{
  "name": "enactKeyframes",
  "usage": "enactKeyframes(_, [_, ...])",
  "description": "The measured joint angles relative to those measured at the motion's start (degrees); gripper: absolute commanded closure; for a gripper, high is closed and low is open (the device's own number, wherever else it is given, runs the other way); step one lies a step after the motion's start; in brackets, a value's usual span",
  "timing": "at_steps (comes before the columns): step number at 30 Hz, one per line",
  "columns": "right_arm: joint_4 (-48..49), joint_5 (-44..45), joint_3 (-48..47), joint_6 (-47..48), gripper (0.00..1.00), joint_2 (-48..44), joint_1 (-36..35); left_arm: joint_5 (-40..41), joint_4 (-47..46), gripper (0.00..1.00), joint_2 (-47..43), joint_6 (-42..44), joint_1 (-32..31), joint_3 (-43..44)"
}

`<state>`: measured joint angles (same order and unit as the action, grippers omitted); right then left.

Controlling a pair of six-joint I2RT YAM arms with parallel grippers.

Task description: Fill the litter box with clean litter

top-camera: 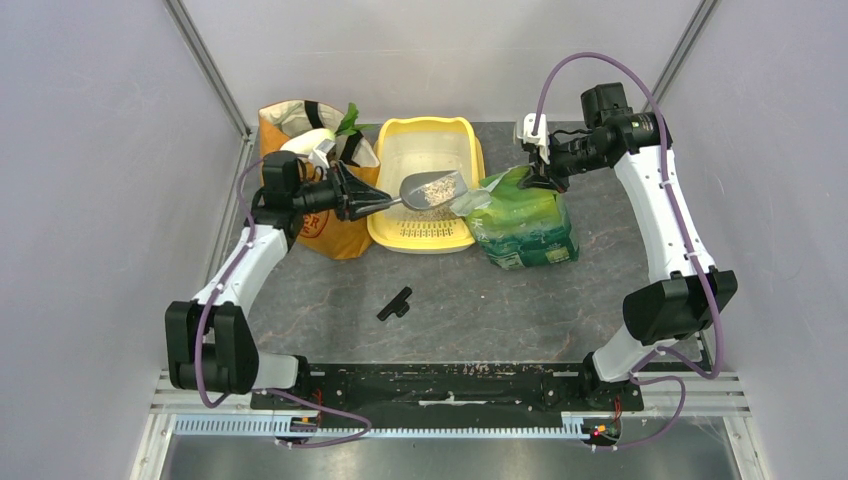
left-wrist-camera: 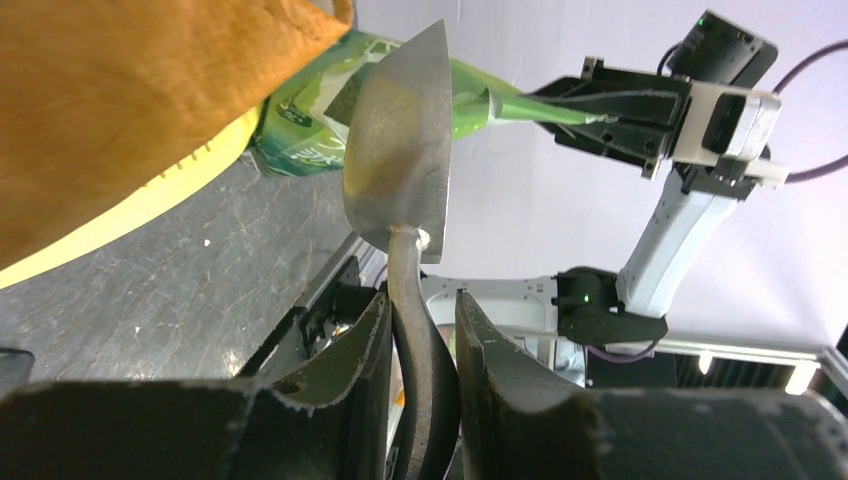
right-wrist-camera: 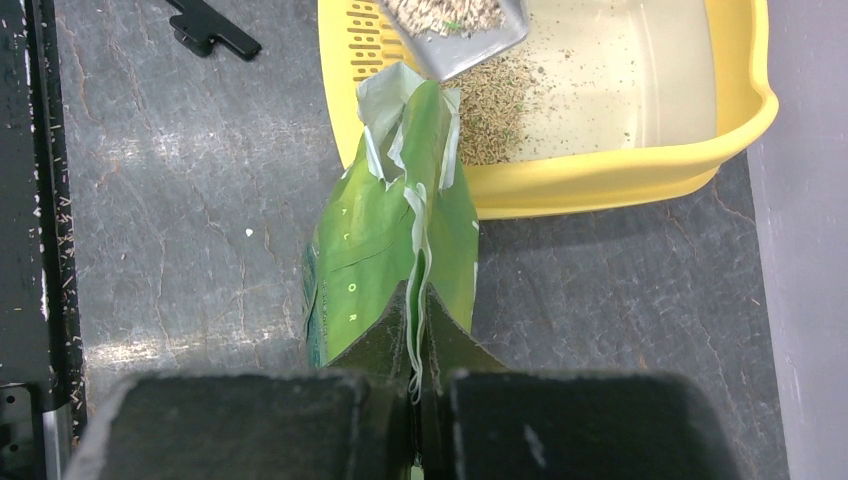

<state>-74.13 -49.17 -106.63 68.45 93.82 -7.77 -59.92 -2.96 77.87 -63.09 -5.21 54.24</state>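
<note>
The yellow litter box (top-camera: pixel 392 165) stands at the back middle; its rim also shows in the right wrist view (right-wrist-camera: pixel 620 180) and the left wrist view (left-wrist-camera: pixel 130 205). A thin heap of grey-brown clean litter (right-wrist-camera: pixel 495 110) lies in its basin near the slotted end. My left gripper (top-camera: pixel 385 203) (left-wrist-camera: pixel 420 300) is shut on the handle of a grey scoop (top-camera: pixel 432 190) (left-wrist-camera: pixel 400 140) (right-wrist-camera: pixel 455 30), held over the box with litter (top-camera: pixel 437 187) in it. My right gripper (top-camera: pixel 540 172) (right-wrist-camera: pixel 420 300) is shut on the top edge of the green litter bag (top-camera: pixel 525 220) (right-wrist-camera: pixel 390 250), beside the box.
An orange paper grocery bag (top-camera: pixel 330 225) (left-wrist-camera: pixel 120 100) stands left of the box, close to my left wrist. A small black part (top-camera: pixel 395 303) (right-wrist-camera: pixel 215 30) lies on the grey tabletop in front. Walls close in on both sides.
</note>
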Motion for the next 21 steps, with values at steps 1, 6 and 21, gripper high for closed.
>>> enactKeyframes(1, [0.0, 0.0, -0.1, 0.0, 1.0, 0.0, 0.0, 0.7, 3.2, 0.98, -0.3, 1.5, 0.4, 1.2])
enactKeyframes(6, [0.0, 0.2, -0.1, -0.1, 1.0, 0.0, 0.0, 11.5, 24.2, 0.98, -0.2, 15.3, 0.5, 14.5])
enactKeyframes(21, [0.1, 1.9, 2.0, 0.1, 1.0, -1.7, 0.5, 48.0, 47.7, 0.98, 11.7, 46.7, -16.5, 36.5])
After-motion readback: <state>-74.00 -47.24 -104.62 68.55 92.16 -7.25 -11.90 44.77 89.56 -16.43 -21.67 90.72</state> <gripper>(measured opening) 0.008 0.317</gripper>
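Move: The left hand holds the loaded scoop, its blade already over the litter box, whose middle lies about 6 cm ahead, 9 cm right and 19 cm below that hand. The green litter bag is about 30 cm right and 5 cm nearer the base than the hand; the orange bag is some 13 cm to its left and 3 cm ahead. From the right hand, the litter box is about 21 cm left, 1 cm ahead and 22 cm below. Keeping its grip on the scoop handle, the left hand swings about 5 cm forward over the litter box, at first rising and drifting left some 3 cm each, then sinking about 5 cm from that peak while easing back right. All the while the wrist tips the right-pointing blade down by some 55 degrees to pour the litter, as the right hand stays almost still and keeps the green bag's top edge pinched. ##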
